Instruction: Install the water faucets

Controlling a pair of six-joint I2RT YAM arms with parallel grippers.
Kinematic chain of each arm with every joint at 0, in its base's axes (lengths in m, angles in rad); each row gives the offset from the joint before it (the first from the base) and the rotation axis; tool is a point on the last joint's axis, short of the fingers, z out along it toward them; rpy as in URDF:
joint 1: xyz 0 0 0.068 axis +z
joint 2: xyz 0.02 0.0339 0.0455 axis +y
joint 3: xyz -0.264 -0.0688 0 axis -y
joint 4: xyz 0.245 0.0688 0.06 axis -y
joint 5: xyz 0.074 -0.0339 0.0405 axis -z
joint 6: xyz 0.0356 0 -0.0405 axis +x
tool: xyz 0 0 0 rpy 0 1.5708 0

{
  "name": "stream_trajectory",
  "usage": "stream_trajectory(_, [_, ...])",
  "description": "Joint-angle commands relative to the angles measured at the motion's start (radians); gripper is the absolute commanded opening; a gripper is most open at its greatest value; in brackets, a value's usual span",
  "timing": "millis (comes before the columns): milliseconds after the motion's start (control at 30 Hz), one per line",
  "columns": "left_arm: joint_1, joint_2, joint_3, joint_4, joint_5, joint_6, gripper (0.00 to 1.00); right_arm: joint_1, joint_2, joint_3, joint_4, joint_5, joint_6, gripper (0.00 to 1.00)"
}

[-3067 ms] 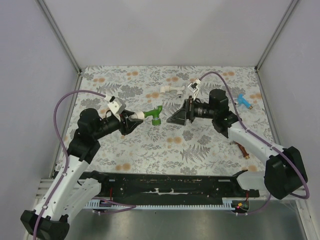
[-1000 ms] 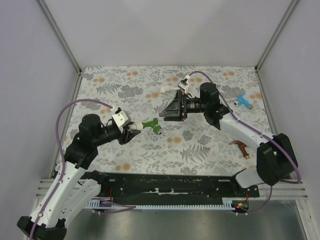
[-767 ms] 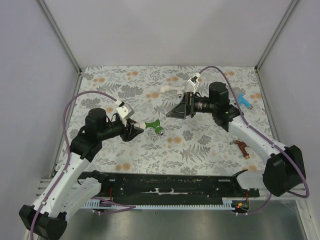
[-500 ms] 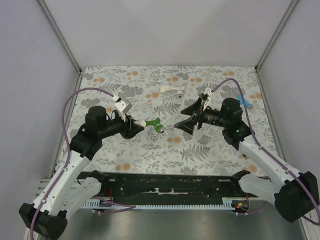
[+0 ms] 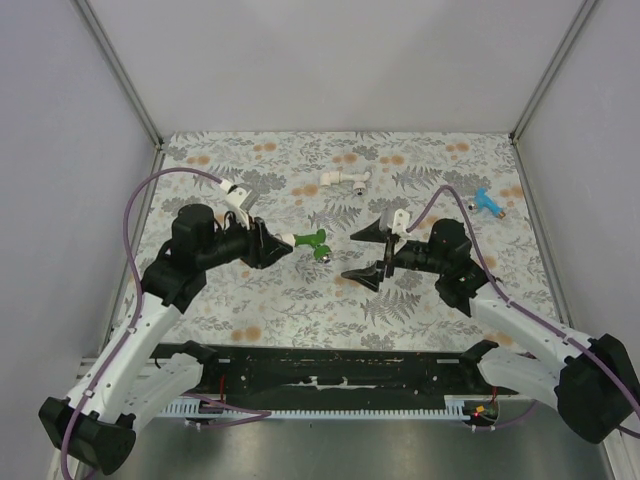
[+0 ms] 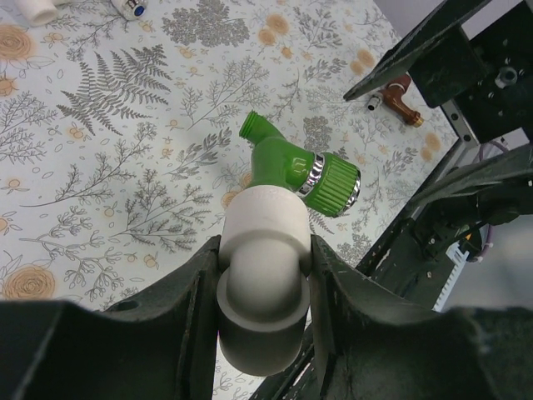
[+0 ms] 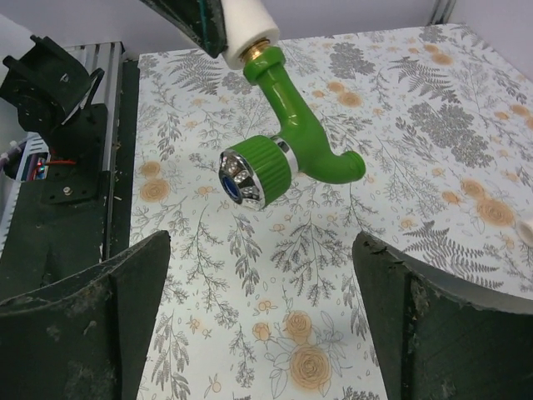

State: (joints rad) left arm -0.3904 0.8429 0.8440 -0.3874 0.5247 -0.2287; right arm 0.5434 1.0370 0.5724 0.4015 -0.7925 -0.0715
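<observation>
The bright green faucet hangs above the table, screwed into a white elbow fitting. My left gripper is shut on that fitting, a finger on each side. The faucet's ribbed handle with its chrome rim points toward my right gripper. That gripper stands wide open just right of the faucet with nothing between its fingers. A blue faucet lies at the far right. The reddish-brown faucet shows only in the left wrist view, lying on the cloth.
A loose white pipe piece lies behind the grippers at the back middle. The flowered cloth covers the table inside grey walls. A black rail runs along the near edge.
My right arm has moved slightly toward the near side, and its open gripper now faces the green faucet. The left gripper has shifted slightly right with its load.
</observation>
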Motion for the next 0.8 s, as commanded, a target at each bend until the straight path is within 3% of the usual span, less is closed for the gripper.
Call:
stream_trajectory(0, [-0.005, -0.005, 0.061, 0.073, 0.003, -0.069, 0.02, 0.064, 0.018, 0.023, 0.085, 0.087, -0.1, 0.98])
stream_trajectory(567, [-0.004, 0.005, 0.09, 0.055, 0.02, -0.092, 0.02, 0.283, 0.095, 0.122, -0.033, 0.441, -0.436, 0.98])
stream_trajectory(767, [-0.005, 0.002, 0.095, 0.055, 0.035, -0.106, 0.02, 0.305, 0.139, 0.155, -0.015, 0.45, -0.465, 0.94])
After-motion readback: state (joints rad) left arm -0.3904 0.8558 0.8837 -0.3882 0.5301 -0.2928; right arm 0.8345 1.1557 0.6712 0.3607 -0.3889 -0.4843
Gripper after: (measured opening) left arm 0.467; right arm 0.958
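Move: The valve head of the green faucet, the right hand's target, lies about 7 cm to that hand's left, level with it fore and aft and roughly at its height. The white fitting in the left gripper is some 14 cm left and 3 cm ahead of the right hand; the white faucet on the table is about 23 cm ahead, 2 cm left and 20 cm below. From the left hand, the valve head is 9 cm right, 2 cm ahead and 3 cm lower. With its fingers wide open, the right hand reaches about 5 cm to its left towards the green faucet's valve head, rolling some 20 degrees about its pointing direction so that its forward finger rises, while the fingertips dip a little and come up either side of the head. The left hand keeps its grip on the white fitting and holds the faucet out almost in place, easing up only a centimetre or so; the right fingers don't close, and no touch by them can be made out. ##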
